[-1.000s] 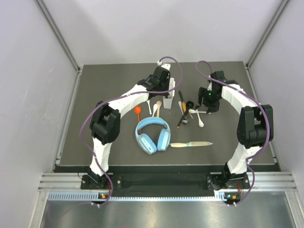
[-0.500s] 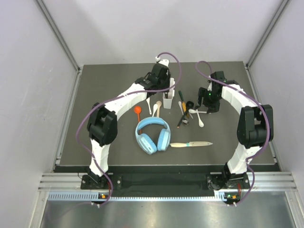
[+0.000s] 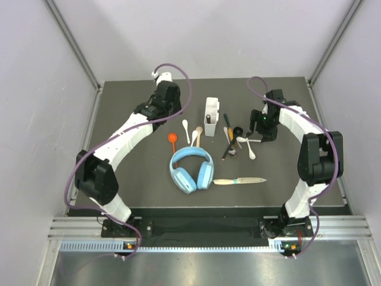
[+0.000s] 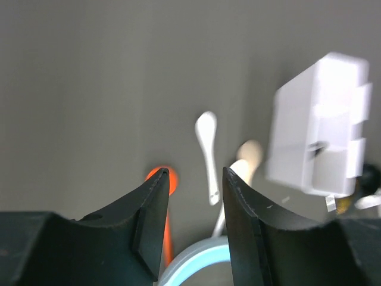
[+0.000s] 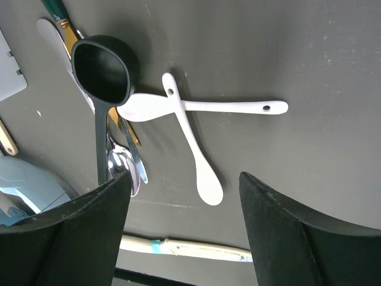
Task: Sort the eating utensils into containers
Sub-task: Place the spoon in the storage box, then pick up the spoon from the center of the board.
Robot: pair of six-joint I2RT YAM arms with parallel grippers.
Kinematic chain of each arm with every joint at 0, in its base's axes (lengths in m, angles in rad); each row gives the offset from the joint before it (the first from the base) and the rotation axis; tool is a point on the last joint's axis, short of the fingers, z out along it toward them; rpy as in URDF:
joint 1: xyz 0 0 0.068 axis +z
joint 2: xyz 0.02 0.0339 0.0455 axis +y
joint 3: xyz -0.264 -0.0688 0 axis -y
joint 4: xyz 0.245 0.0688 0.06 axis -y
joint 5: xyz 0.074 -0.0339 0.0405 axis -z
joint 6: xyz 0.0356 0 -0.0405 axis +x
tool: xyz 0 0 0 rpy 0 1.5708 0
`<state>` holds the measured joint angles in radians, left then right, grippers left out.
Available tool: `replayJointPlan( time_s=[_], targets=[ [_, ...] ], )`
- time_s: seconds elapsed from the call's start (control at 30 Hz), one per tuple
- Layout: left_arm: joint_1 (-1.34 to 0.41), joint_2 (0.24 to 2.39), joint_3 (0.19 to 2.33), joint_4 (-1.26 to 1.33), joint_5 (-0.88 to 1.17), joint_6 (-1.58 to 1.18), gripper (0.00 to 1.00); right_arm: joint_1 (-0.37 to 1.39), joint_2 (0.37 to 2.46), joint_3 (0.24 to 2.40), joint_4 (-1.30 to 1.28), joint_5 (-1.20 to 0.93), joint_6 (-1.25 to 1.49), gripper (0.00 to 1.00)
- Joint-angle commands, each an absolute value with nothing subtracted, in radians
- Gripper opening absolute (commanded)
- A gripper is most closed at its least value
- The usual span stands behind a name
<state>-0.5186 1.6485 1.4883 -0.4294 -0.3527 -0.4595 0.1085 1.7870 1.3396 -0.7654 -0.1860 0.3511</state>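
The white caddy point(image 3: 211, 112) stands at the back centre, with something small and dark in one compartment. In front of it lie an orange-red spoon point(image 3: 172, 139), a white spoon point(image 3: 186, 130) and a pale spoon point(image 3: 198, 133). Further right is a heap with a black scoop point(image 5: 100, 70), a metal spoon point(image 5: 121, 168) and two crossed white spoons point(image 5: 197, 156). A pale-handled knife point(image 3: 240, 180) lies nearer. My left gripper point(image 3: 166, 102) hangs open and empty, left of the caddy point(image 4: 318, 137). My right gripper point(image 5: 184, 179) is wide open above the white spoons, holding nothing.
Light-blue headphones point(image 3: 191, 168) lie in the middle of the dark mat, just in front of the loose spoons. Grey walls close in the left, right and back. The mat's raised edge point(image 3: 95, 119) runs along the left side.
The left arm has swung away from the caddy to the left and its jaws have opened wider. The right arm has stayed in place.
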Motion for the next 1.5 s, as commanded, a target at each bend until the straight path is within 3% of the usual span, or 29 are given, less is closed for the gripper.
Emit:
replayJointPlan(
  time_s=[0.0, 0.37, 1.47],
  targets=[
    [-0.505, 1.635, 1.340, -0.468, -0.321, -0.489, 0.46, 0.097, 1.767, 1.344, -0.739, -0.192, 0.347, 0.73],
    [-0.497, 1.769, 1.307, -0.495, -0.203, -0.526, 0.47, 0.097, 1.763, 1.335, -0.735, -0.186, 0.350, 0.73],
    [-0.453, 1.917, 1.266, -0.499, -0.187, -0.505, 0.41, 0.087, 1.773, 1.338, -0.738, -0.192, 0.344, 0.72]
  ],
)
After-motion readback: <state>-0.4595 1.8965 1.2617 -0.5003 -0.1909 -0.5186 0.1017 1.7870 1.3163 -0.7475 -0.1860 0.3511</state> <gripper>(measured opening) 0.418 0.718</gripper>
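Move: The orange spoon I go for lies below and behind my left hand: its middle is about 8 cm back, 3 cm to the left and 23 cm down, with its bowl end nearer to me. A white spoon lies 1 cm ahead and 3 cm right of my left hand, the headphones 17 cm back and 5 cm right, and the storage box 7 cm ahead and 14 cm right. From my right hand the orange spoon is roughly level, 37 cm to the left and 8 cm down. I drop my left hand about 20 cm onto the orange spoon's handle just behind its bowl, drawing back some 6 cm and ending slightly left. As I sink, fast at first and then slower, I tip the fingers down by about 30 degrees until they point steeply at the table, part open, one either side of the handle. ##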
